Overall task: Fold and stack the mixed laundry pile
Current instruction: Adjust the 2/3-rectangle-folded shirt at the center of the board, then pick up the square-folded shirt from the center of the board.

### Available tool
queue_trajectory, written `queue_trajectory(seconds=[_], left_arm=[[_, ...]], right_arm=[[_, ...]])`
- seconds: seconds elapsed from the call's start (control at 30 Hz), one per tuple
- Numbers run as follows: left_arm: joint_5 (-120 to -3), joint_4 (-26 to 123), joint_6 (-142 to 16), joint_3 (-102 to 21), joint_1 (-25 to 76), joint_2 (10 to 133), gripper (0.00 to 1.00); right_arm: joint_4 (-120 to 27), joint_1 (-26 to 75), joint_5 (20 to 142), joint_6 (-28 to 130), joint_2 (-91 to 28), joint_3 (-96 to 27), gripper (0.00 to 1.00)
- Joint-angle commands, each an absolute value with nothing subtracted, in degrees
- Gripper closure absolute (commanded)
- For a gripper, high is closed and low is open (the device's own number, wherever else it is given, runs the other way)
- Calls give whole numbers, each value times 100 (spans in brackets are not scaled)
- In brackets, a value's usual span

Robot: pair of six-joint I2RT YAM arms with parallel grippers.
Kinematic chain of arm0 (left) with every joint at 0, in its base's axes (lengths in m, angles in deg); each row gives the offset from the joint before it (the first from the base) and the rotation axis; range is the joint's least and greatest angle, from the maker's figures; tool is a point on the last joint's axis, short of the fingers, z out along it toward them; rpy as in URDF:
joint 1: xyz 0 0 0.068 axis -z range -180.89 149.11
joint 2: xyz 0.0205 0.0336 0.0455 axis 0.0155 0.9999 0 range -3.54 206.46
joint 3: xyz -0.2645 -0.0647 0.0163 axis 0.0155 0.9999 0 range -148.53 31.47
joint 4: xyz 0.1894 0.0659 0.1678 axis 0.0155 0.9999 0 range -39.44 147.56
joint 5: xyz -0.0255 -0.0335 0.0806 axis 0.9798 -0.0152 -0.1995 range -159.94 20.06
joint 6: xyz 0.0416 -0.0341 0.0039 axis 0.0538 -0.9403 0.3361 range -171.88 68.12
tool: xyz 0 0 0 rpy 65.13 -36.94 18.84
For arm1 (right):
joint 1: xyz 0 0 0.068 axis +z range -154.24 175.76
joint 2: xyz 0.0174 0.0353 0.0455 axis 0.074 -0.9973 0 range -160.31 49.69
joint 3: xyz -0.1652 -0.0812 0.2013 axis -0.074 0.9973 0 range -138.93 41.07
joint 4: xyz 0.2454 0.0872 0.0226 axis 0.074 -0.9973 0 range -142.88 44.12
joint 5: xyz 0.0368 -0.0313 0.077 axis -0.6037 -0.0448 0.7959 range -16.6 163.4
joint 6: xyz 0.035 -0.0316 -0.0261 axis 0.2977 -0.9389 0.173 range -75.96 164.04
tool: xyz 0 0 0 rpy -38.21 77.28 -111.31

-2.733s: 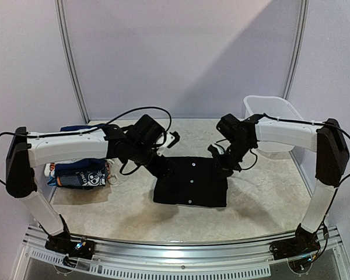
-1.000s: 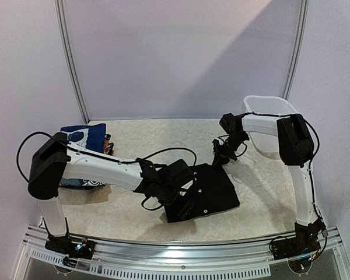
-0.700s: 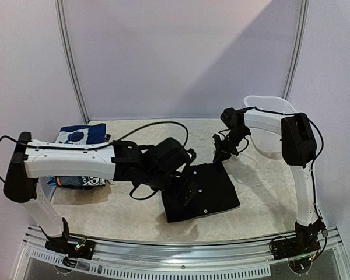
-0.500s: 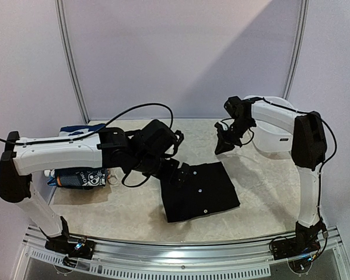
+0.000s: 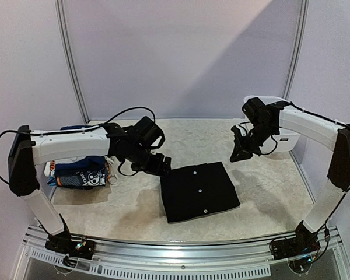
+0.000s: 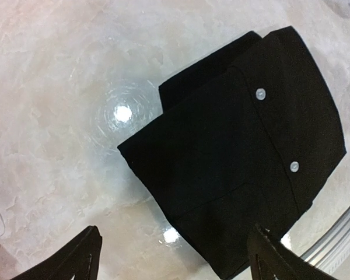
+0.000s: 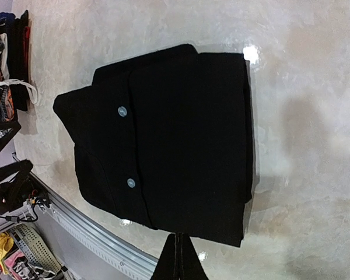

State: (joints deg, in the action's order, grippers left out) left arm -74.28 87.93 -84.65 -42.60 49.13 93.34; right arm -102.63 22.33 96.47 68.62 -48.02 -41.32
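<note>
A folded black shirt [image 5: 199,190] with pale buttons lies flat on the table, a little right of the middle. It also shows in the left wrist view [image 6: 239,163] and the right wrist view [image 7: 175,140]. My left gripper [image 5: 161,165] is open and empty, just above the shirt's far left corner; its fingertips [image 6: 81,256] stand wide apart. My right gripper [image 5: 236,154] is shut and empty, raised above the table beyond the shirt's far right corner; its fingertips [image 7: 176,259] are pressed together. A stack of folded garments [image 5: 80,169], navy blue and cartoon-print, sits at the left.
A white plastic tub [image 5: 275,122] stands at the back right behind my right arm. The metal front rail [image 5: 181,262] runs along the near edge. The stack's edge and a white cord [image 7: 11,93] show in the right wrist view.
My left gripper has let go of the black shirt and drawn back to the left. The shirt was turned and shifted right. My right gripper has lifted and moved right, away from the shirt.
</note>
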Motion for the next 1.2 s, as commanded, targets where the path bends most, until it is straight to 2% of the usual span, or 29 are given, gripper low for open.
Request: queue_trajectory(seconds=[0.0, 0.13, 0.47, 0.53, 0.6, 0.7, 0.73, 1.03, 1.1, 1.17], left_arm=[[-6639, 8608, -8602, -4191, 4549, 9764, 14], [-6204, 8336, -8594, -4158, 4264, 10014, 17], [-5529, 8139, -8401, -4385, 3942, 10832, 31], [-5440, 8056, -8392, -4386, 3926, 10958, 33], [-5374, 7993, -8397, -4394, 3894, 11057, 34], [-5297, 7896, -8418, -4408, 3872, 11193, 37], [-5261, 7860, -8427, -4412, 3867, 11232, 38], [-5105, 7657, -8619, -4417, 3866, 11575, 53], [-5093, 7606, -8662, -4433, 3866, 11663, 60], [-5038, 7540, -8691, -4469, 3866, 11771, 71]], right_arm=[[-10077, 2287, 9477, 7263, -4081, -3569, 100], [-10081, 2300, 9389, 7445, -3547, -3133, 100], [-10030, 2299, 9248, 7830, -2604, -2466, 99], [-10022, 2300, 9221, 7889, -2428, -2409, 95], [-9989, 2300, 9223, 7934, -2300, -2343, 86], [-10005, 2295, 9164, 7984, -2135, -2272, 60], [-10017, 2296, 9126, 7993, -2090, -2264, 58], [-10223, 2296, 8991, 7974, -1980, -2219, 54], [-10251, 2296, 8984, 7973, -1968, -2197, 54], [-10269, 2300, 8992, 7969, -1950, -2183, 53]])
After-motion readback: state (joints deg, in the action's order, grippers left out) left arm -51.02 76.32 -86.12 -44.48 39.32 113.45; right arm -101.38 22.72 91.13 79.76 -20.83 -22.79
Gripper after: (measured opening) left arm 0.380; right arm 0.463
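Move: The shirt's far-left corner lies about 3 cm ahead of the left hand, 2 cm to its right and some 11 cm below. From the left hand, the shirt's middle is about 5 cm back and 15 cm right, its far-right corner 9 cm ahead and 21 cm right, and the laundry stack 7 cm ahead and 24 cm left. From the right hand, that far-left corner is about 4 cm ahead, 21 cm left and 13 cm down. Sink the left gripper about 10 cm to the shirt's far-left corner, tilting the fingers some 20 degrees to nearly straight down. Once low, slide it slightly forward and right into the corner while the fingers narrow to under half open around the cloth. Meanwhile draw the right hand back and right, away from the shirt, rising a little and opening its shut fingers about halfway. ##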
